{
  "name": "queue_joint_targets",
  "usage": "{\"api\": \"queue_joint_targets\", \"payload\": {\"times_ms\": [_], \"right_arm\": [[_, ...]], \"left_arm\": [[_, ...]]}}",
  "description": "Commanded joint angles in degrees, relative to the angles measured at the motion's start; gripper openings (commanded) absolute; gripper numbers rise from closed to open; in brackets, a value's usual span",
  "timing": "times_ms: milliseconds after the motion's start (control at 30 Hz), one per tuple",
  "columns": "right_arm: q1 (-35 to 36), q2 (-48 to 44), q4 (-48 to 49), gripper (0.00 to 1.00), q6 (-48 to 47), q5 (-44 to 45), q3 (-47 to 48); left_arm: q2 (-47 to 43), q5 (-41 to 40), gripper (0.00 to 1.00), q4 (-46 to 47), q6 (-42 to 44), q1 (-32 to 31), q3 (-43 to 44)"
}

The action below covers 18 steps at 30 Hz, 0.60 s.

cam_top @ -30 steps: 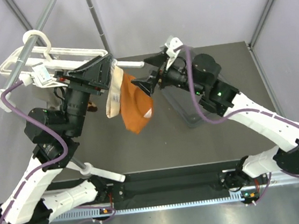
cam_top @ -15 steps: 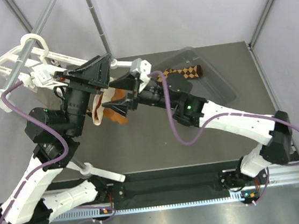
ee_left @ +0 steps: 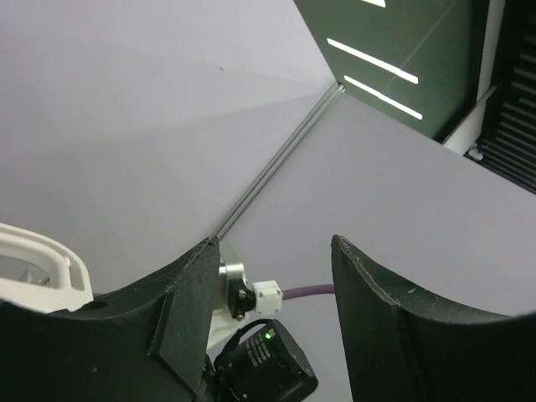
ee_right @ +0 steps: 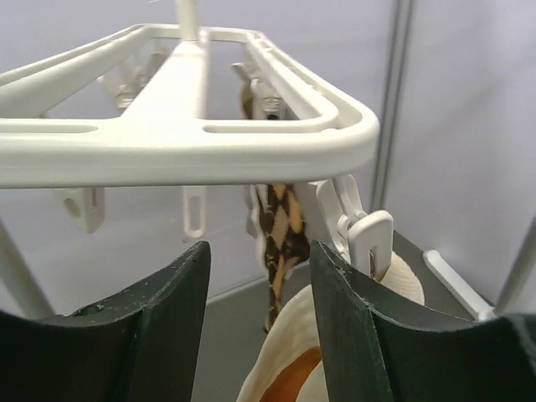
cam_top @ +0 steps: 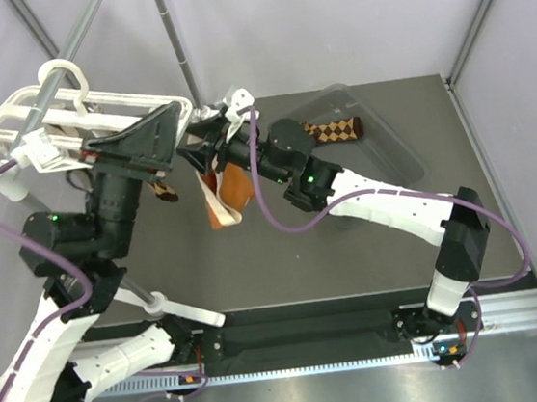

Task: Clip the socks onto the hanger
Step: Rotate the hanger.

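Observation:
The white hanger point(cam_top: 93, 109) hangs at the upper left, its frame point(ee_right: 193, 134) filling the top of the right wrist view. One argyle sock point(ee_right: 280, 222) dangles from a clip under the frame. Another argyle sock point(cam_top: 333, 132) lies in the clear bin. My right gripper point(ee_right: 260, 247) is just below the frame's corner, jaws apart with nothing between them, its right finger beside a white clip point(ee_right: 368, 239). My left gripper point(ee_left: 275, 243) is open and empty, and sits against the hanger's near edge point(cam_top: 171, 125).
A cream-and-orange sock point(cam_top: 224, 191) hangs from the corner clip below my right gripper. The clear bin point(cam_top: 389, 148) stands at the back right. Grey metal poles point(cam_top: 172, 37) rise behind the hanger. Purple cables trail along both arms.
My right arm has swung left from the bin side to the hanger's corner, and its jaws have narrowed. The hanger and my left arm have shifted slightly left.

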Motion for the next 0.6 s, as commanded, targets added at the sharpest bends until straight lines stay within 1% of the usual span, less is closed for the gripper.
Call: {"api": "queue_joint_targets", "payload": {"times_ms": [0,33,67,167,400,433,567], "right_arm": [[-2.31,-0.22,2.32,0.51,-0.19,0.74,2.85],[-2.40,-0.22,2.14,0.54,-1.15,-0.58,2.94],[-2.49,-0.39,1.88,0.61,-1.94,-1.02,3.02],[-2.49,-1.09,1.00,0.69,-4.83,-4.70,2.59],[-1.87,-5.49,6.79,0.74,-4.58,-11.31,-3.21],[-1.78,-5.75,7.75,0.76,-4.67,-12.44,-3.65],[-1.69,-4.79,7.59,0.79,-5.11,-13.51,-2.61]], "left_arm": [[-2.74,0.13,0.61,2.40,-1.45,-0.14,0.88],[-3.44,-0.23,0.61,2.58,-1.36,-0.14,0.61],[-3.71,-0.58,0.61,2.75,-1.36,-0.14,0.09],[-3.97,-1.11,0.61,3.10,-0.75,-0.14,-0.27],[-3.97,-2.16,0.61,3.28,0.31,-0.23,-0.71],[-3.89,-2.25,0.61,3.28,0.31,-0.14,-0.80],[-4.06,-1.90,0.61,3.11,0.14,-0.14,-0.97]]}}
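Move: The right end of the hanger sits about 4 cm ahead of my right hand, 1 cm to its left and 4 cm above. The clip gripping the cream-and-orange sock is roughly 5 cm ahead and 1 cm up, level sideways. An empty clip hangs some 6 cm to the left, level fore and aft, 2 cm up. From my left hand, that hanger end lies about 2 cm ahead, 1 cm right and 6 cm below. I nudge my right hand some 2 cm forward and a little right along the clipped-sock side of the hanger, then draw it back about 3.5 cm, turning slightly counter-clockwise while its fingers open wider. Meanwhile my left hand clears away from the hanger's right end, roughly 5 cm left, back and up, then eases back slightly, its fingers staying open. ##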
